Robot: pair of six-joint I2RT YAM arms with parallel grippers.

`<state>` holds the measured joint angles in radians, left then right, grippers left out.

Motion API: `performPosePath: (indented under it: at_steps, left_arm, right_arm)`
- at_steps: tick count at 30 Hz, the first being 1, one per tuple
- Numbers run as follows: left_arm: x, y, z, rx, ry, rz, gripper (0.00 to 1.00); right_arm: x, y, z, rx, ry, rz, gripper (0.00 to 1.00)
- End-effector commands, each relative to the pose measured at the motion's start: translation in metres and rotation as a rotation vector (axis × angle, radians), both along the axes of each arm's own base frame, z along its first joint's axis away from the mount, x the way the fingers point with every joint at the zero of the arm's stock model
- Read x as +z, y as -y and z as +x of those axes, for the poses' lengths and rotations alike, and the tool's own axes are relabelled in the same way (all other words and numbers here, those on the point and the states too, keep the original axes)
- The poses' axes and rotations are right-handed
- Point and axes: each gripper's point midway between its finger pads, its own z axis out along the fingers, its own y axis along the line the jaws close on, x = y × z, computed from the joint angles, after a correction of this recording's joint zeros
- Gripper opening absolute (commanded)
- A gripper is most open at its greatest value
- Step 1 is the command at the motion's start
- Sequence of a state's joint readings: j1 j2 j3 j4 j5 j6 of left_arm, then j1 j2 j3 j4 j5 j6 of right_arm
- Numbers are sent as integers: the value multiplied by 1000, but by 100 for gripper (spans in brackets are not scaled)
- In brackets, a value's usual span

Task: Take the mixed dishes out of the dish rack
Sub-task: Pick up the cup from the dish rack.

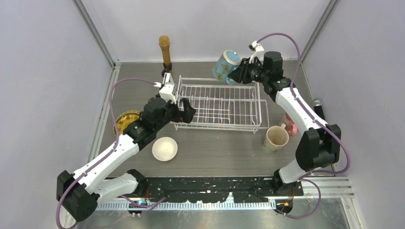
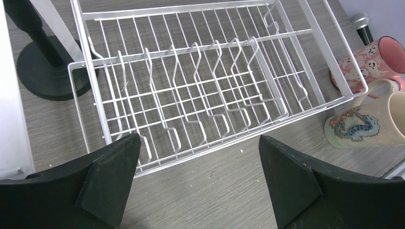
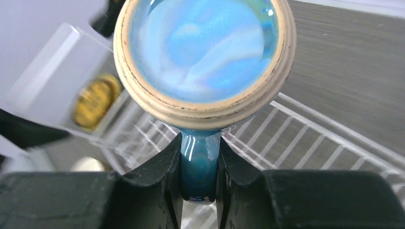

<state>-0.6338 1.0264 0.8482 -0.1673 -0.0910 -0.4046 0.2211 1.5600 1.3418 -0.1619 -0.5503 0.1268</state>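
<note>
The white wire dish rack [image 1: 219, 102] [image 2: 191, 86] stands mid-table with nothing in it. Above its far right corner my right gripper [image 1: 240, 72] [image 3: 199, 167] is shut on the handle of the blue mug [image 1: 226, 66] [image 3: 203, 52], which hangs lifted and tilted, its base toward the wrist camera. My left gripper [image 1: 188, 110] [image 2: 198, 157] is open at the rack's near left corner, holding nothing. On the table lie a tan plate [image 1: 126, 120] [image 3: 95, 100], a white bowl [image 1: 165, 148], a cream mug [image 1: 276, 138] [image 2: 367, 126] and a pink mug [image 1: 289, 125] [image 2: 372, 62].
A brown microphone-shaped stick [image 1: 165, 50] stands on a black base [image 2: 52, 67] behind the rack's left end. A black microphone [image 1: 317, 107] [image 2: 360, 26] lies by the right wall. Pale lavender walls close the table on three sides.
</note>
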Motion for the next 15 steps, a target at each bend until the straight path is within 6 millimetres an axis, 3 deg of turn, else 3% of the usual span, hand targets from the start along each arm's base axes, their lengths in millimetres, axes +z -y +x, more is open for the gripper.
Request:
performPosePath:
  at_steps: [1, 8, 13, 15]
  left_arm:
    - [40, 2, 3, -22, 162, -73, 99]
    - [42, -13, 8, 64, 199, -81, 99]
    - [51, -26, 19, 214, 167, -158, 99]
    - [56, -23, 21, 210, 163, -177, 99]
  right_arm:
    - [136, -23, -26, 18, 76, 518, 1]
    - [172, -40, -75, 225, -129, 838, 1]
    - [179, -41, -91, 281, -167, 899, 1]
    - [180, -42, -94, 298, -197, 919, 1]
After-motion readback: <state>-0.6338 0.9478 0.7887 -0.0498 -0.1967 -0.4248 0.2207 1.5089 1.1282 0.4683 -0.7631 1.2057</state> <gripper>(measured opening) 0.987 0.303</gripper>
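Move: Hanging from the right hand by its handle, the blue cup has its middle about 4 cm ahead, 3 cm left and 3 cm above the fingers; where it is bound isn't yet clear. The rack's middle is some 4 cm back, 4 cm left and 18 cm below; the beige cup stands roughly 16 cm back, 18 cm right, and the pink cup 11 cm back, 24 cm right, both 21 cm below. From the left hand the blue cup is about 15 cm ahead, 14 cm right and 4 cm higher. Lifting the already freed blue cup some 8 cm farther above the rack, the right hand also draws back and left by about 4 cm each way. Meanwhile it rolls strongly, some 50 degrees in all, its left side coming up and the fingers tipping down, still pinching the handle. The left hand, open and empty, rises 2–3 cm near the rack's left end, easing slightly left. ##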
